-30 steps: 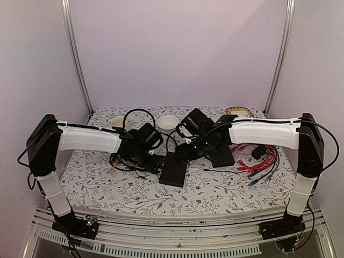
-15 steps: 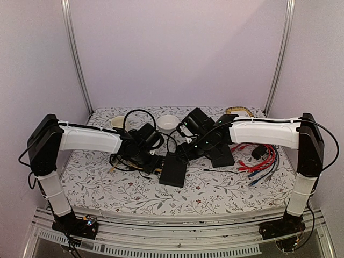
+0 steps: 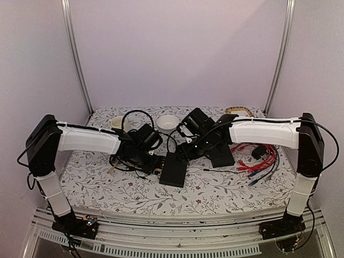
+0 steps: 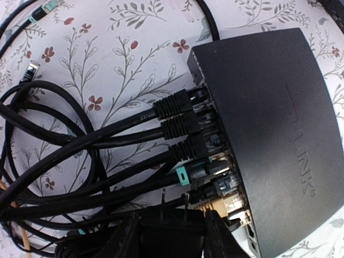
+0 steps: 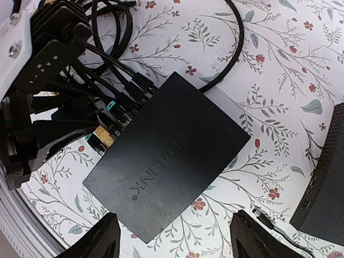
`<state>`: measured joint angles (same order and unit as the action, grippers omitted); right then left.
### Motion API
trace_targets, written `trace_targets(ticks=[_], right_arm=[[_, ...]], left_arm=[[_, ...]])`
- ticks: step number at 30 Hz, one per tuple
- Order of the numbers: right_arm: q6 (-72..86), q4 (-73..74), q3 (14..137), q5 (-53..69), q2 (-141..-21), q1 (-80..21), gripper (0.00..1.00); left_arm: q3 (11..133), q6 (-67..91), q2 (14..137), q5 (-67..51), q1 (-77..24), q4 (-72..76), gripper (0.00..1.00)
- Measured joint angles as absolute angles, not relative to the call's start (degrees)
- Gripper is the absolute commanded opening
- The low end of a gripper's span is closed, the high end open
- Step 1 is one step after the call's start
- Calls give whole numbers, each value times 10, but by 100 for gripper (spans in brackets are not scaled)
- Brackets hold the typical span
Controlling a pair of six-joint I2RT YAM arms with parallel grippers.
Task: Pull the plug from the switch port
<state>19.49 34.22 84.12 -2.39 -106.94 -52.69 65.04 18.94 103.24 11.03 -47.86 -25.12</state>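
The switch (image 3: 173,170) is a flat black box (image 4: 269,118) lying on the flowered cloth, with several plugs (image 4: 185,124) in the ports along its left edge: black ones, a teal-banded one (image 4: 196,173) and a tan one (image 4: 228,207). My left gripper (image 4: 172,228) sits at the lower end of that row, and a dark plug body fills the gap between its fingers (image 4: 122,239); which port it belongs to is hidden. My right gripper (image 5: 174,239) hangs open above the near corner of the switch (image 5: 166,153), holding nothing.
A tangle of black cables (image 4: 59,161) spreads left of the ports, with loose plug ends (image 4: 33,67). A second black box (image 5: 325,183) lies right of the switch, a barrel connector (image 5: 262,216) beside it. Red and blue cables (image 3: 260,158), a white bowl (image 3: 168,122) and a cup (image 3: 116,122) lie further off.
My left gripper's jaws have closed in at the row of plugs, and the left arm has edged slightly. The right arm and the switch have not moved.
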Motion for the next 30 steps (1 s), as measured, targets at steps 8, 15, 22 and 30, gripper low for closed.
trace_targets(ticks=[8, 15, 22, 30], right_arm=[[196, 341, 841, -24, -1067, -515, 73], [196, 336, 836, -24, -1056, -502, 73], [196, 331, 835, -23, -1052, -501, 73], [196, 329, 832, -22, -1050, -501, 73]], left_arm=[[647, 214, 997, 116, -479, -256, 0], [647, 242, 943, 124, -478, -263, 0], [647, 273, 874, 146, -478, -270, 0], [647, 317, 769, 201, -478, -282, 0]])
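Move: The left hand already grips a black power adapter, two prongs showing; the switch's middle lies some 7 cm to its right, 2 cm ahead and 3 cm lower. The yellow plug in the switch's near ports is about 2 cm right, level fore and aft, and 3 cm below; the white bowl is roughly 24 cm ahead and 4 cm right. From the open right hand the switch is about 3 cm ahead, 3 cm left and 10 cm down. Keeping its grip on the black adapter, the left hand lifts almost straight up by about 18 cm, slowly at first and then faster, away from the plugs beside the switch, and near the top swings some 4 cm left while the wrist tips its fingers outward and turns roughly 15 degrees counter-clockwise. The right hand, fingers still wide open and empty, eases about 2 cm forward and slightly right and up above the switch, then holds there. ##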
